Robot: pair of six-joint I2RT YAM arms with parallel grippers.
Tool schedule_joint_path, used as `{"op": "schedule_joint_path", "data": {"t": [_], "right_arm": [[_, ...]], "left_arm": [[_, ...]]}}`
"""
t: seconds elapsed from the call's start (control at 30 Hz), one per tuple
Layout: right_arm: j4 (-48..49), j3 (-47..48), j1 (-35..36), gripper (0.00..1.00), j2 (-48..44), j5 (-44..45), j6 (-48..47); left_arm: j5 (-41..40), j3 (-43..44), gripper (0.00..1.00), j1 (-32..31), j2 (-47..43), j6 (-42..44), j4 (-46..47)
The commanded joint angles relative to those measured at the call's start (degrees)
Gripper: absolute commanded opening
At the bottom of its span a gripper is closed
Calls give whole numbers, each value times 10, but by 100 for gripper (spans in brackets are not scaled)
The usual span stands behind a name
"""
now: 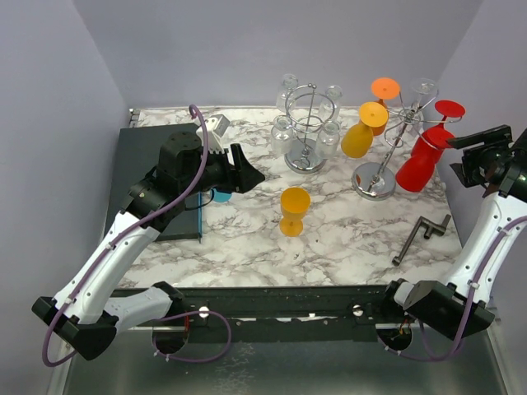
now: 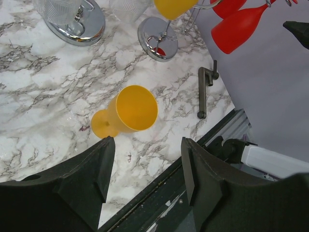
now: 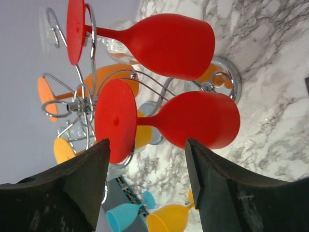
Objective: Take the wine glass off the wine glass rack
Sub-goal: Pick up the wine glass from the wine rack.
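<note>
The chrome wine glass rack (image 1: 387, 136) stands at the back right, with red, orange and clear glasses hanging from its arms. The nearest red wine glass (image 1: 422, 160) hangs bowl down on the rack's right side. In the right wrist view this red wine glass (image 3: 198, 120) and its foot (image 3: 115, 121) lie just beyond my right gripper (image 3: 147, 164). That gripper is open, and its fingers (image 3: 82, 179) stand apart from the glass. My left gripper (image 2: 147, 159) is open and empty above the left-centre of the table, close to a yellow glass (image 2: 130, 110).
A second rack (image 1: 309, 123) holding clear glasses stands at the back centre. The yellow glass (image 1: 294, 211) stands mid-table. A metal crank (image 1: 420, 234) lies front right. At the left is a dark mat (image 1: 152, 156), with a blue glass (image 1: 221, 195) beneath the left arm.
</note>
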Motion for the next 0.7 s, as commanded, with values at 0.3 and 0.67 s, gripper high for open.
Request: {"op": "schedule_joint_path", "data": {"t": [0.3,0.67], "right_arm": [[91,-31,-5,55,6,-37,64],[99,-31,-5,29,12,-33,64]], "left_arm": [[18,-10,63,-2,-15,3,22],[16,-12,63,-2,-16,4,22]]}}
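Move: The near red wine glass hangs foot-up from the rack, its middle about 4 cm ahead of the right hand, 3 cm left and 7 below; its foot is nearly level with the fingers. The far red glass hangs 7 cm beyond it and 2 to its right, the yellow glass 6 cm beyond and 14 left. The rack's middle is 9 cm ahead of the hand, 9 left, 16 below. From the left hand, the near red glass lies some 10 cm ahead, 41 right, 7 below. The near red glass's foot is what the right hand eases onto: about 2.5 cm forward to its rim, rising roughly 1.5 cm on the way and sinking back most of that, while the fingers tip up some 5 degrees. The part-open fingers close to about half their gap, one above and one below the rim; a firm pinch can't be seen yet. ##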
